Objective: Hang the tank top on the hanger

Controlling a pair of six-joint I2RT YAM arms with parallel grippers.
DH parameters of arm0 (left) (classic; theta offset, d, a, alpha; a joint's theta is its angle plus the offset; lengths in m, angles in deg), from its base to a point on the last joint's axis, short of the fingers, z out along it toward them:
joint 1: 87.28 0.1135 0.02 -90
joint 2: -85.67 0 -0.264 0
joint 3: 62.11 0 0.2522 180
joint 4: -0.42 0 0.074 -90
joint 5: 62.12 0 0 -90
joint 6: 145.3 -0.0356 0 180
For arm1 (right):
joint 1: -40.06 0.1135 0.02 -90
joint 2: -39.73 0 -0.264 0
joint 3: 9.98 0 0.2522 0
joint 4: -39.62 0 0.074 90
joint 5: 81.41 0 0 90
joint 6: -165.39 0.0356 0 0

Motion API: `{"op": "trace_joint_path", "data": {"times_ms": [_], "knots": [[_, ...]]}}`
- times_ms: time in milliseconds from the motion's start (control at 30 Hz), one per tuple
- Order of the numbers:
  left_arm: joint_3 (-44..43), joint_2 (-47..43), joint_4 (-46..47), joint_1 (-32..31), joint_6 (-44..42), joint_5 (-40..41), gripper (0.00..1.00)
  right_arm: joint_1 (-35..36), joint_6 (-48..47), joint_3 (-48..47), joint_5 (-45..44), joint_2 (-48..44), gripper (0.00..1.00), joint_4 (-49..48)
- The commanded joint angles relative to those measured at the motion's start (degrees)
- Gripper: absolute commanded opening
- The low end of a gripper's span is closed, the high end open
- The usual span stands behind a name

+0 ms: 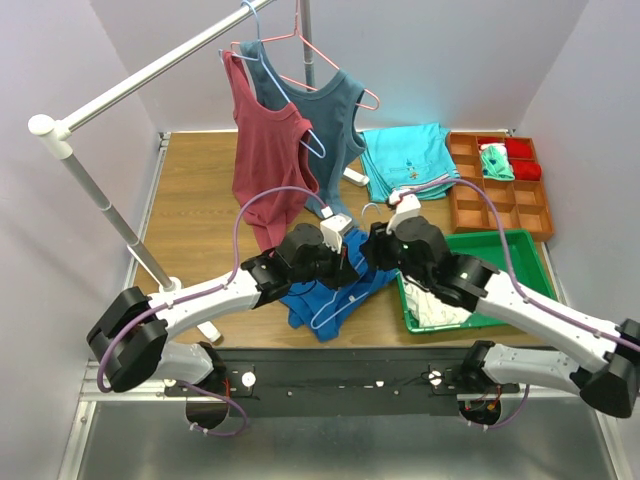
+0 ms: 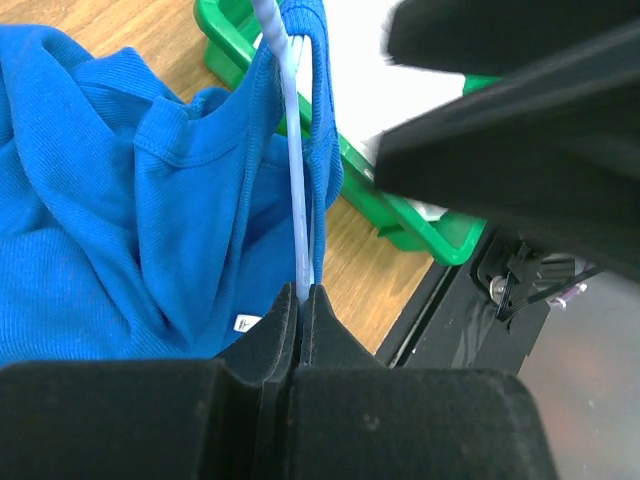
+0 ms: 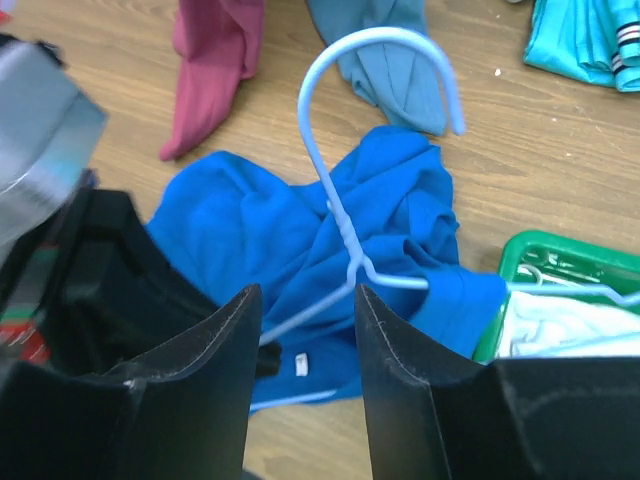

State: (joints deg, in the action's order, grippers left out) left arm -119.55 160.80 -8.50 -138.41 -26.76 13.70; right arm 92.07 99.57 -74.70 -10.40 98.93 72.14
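Note:
The royal-blue tank top (image 1: 312, 305) lies crumpled on the wooden table between my two arms, also in the left wrist view (image 2: 90, 200) and the right wrist view (image 3: 240, 225). The light-blue wire hanger (image 3: 345, 235) lies on it, hook pointing away, and its right arm passes into a strap of the top (image 3: 455, 295). My left gripper (image 2: 303, 292) is shut on the hanger's wire (image 2: 297, 190); it sits at the top's upper edge (image 1: 343, 262). My right gripper (image 3: 305, 292) is open and empty just above the hanger's neck, next to the left gripper (image 1: 377, 250).
A green bin (image 1: 505, 242) holding white cloth stands right of the top, with its rim close to the hanger (image 3: 560, 250). A maroon top (image 1: 265, 150) and a teal-grey top (image 1: 330, 105) hang from the white rail (image 1: 150, 72). An orange compartment tray (image 1: 500, 190) and turquoise cloth (image 1: 405, 160) lie at the back.

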Motion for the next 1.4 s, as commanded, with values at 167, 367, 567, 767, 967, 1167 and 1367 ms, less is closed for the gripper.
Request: {"op": "trace_joint_path", "data": {"times_ms": [167,367,567,767,967,1167,1367], "knots": [[-2.1,-0.8,-2.9,-0.4,-2.7,-1.2,0.00,-0.1,-3.3,-3.3,-6.9,7.1,0.50,-3.8],[-2.3,-1.1,-3.7,-0.5,-3.2,-1.2,0.00,-0.1,-5.0,-2.5,-6.2,7.6,0.41,-6.6],[-2.6,-1.8,-4.5,-0.7,-3.7,-1.0,0.00,-0.2,-5.8,-4.2,-6.8,9.8,0.50,-6.4],[-3.1,-2.2,-4.8,-1.2,-4.2,-0.3,0.00,-0.1,-6.3,-5.6,-6.7,12.5,0.52,-5.8],[-3.3,-2.9,-4.8,-1.2,-4.2,0.3,0.00,-0.1,-5.7,-4.9,-6.7,12.7,0.45,-6.1],[-3.4,-3.3,-4.8,-1.2,-3.7,0.3,0.00,-0.1,-5.5,-3.0,-7.2,12.3,0.36,-7.2],[-3.1,-3.1,-4.5,-1.2,-2.3,1.2,0.00,-0.1,-4.8,-1.7,-9.9,11.0,0.06,-7.5]]}}
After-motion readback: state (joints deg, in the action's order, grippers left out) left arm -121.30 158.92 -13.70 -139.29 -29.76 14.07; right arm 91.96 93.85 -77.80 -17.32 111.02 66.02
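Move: The hanger's neck, just under the hook, stands close off the right fingertips: about 4 cm ahead, 1 cm left and 2 cm lower. A strap of the blue tank top is looped over the hanger some 5 cm to the right of the neck. The tank top's body lies roughly 18 cm below the right hand, 4 cm back and 7 cm left. From the left hand, gripping the hanger's arm, the neck is about 5 cm ahead, 4 cm right and 2 cm higher. The hanger's neck is taken between the right fingers: half open, the right hand dips nearly 3 cm while easing forward, then carries on forward almost level to about 4 cm in all, drifting slightly left, and pinches the stem below the hook. The left hand keeps its shut grip on the hanger's arm and stays practically still. ##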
